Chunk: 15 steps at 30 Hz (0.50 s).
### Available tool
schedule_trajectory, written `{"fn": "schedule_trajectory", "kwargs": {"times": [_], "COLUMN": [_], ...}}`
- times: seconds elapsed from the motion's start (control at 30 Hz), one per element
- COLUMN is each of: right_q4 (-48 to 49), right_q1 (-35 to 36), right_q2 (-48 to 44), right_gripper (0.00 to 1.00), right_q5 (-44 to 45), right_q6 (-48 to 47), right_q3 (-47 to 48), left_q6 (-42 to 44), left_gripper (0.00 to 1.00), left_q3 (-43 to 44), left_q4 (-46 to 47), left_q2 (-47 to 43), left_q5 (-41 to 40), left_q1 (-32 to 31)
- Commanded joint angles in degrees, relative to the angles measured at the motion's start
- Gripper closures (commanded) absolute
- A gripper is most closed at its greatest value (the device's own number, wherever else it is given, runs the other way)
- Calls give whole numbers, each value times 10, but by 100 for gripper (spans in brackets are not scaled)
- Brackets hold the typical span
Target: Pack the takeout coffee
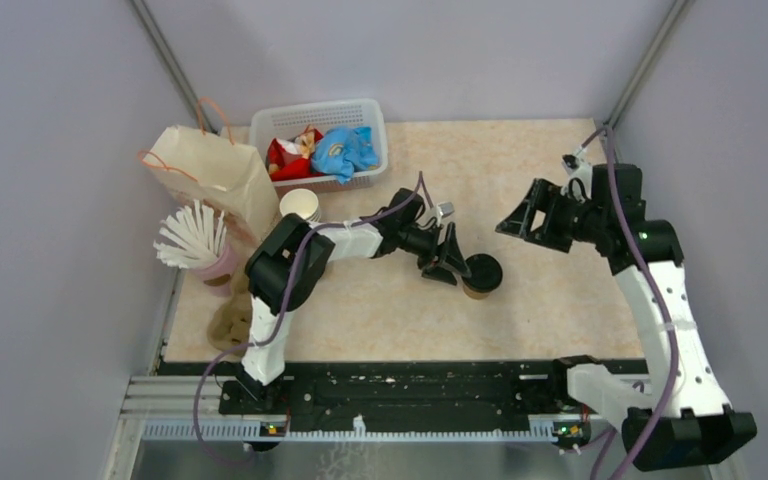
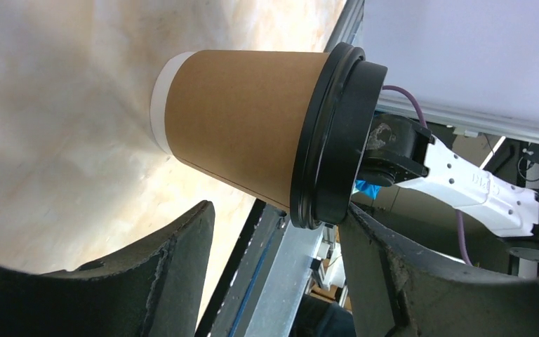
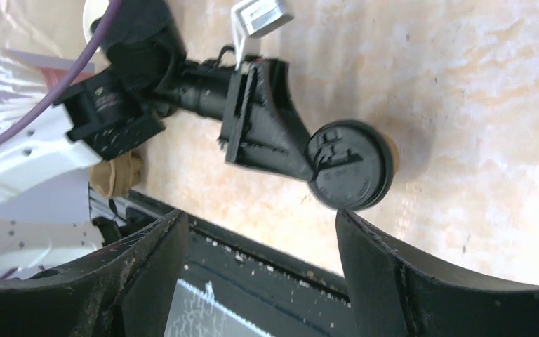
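The takeout coffee (image 1: 481,275), a brown kraft cup with a black lid, stands upright on the table near the middle. My left gripper (image 1: 455,266) reaches in from its left, low and open. In the left wrist view the cup (image 2: 245,133) sits just beyond the gripper (image 2: 277,210), outside the jaws, with its lid (image 2: 333,140) close to the tip of one finger. My right gripper (image 1: 525,232) hangs open above the table to the cup's right. Looking down past the open right gripper (image 3: 260,217), the right wrist view shows the lid (image 3: 351,165) and the left gripper (image 3: 263,137).
A tan paper bag (image 1: 210,170) stands at the back left beside a white basket (image 1: 360,108) of cloth items. A stack of lidless cups (image 1: 300,205) and a pink holder of white sticks (image 1: 195,240) stand near the left arm. A brown pulp cup carrier lies at the front left.
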Motion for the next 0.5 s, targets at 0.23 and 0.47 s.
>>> {"fn": "schedule_trajectory", "kwargs": {"times": [0.23, 0.47], "right_q4": [-152, -196], "right_q1": [-2, -2], "right_q2": [-127, -165], "right_gripper": [23, 23], "right_q5": [17, 27], "right_q6": [39, 47], "right_q3": [30, 46], "left_q6": [-50, -85], "left_gripper": [30, 30], "left_q3": [100, 163], "left_q4": [74, 104], "left_q2": [95, 148], "left_q5": [-27, -35], "left_q1": [-64, -93]}}
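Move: The lidded coffee cup stands just off the left gripper's fingertips, its middle about 5 cm to the right and 1 cm ahead, some 1 cm lower. The stack of paper cups is roughly 35 cm to the left of that gripper and 17 cm farther out; the snack basket is some 32 cm left and 34 cm ahead of it. From the right gripper, the coffee cup is about 5 cm to the left, level fore and aft, and some 19 cm below. Keep the left gripper's upper fingertip against the side of the lid and push the coffee cup along to the right, about 8 cm and barely back, staying level with the fingers still open, not gripping. Meanwhile draw the open, empty right gripper back some 9 cm, high above the table, rising only slightly. ##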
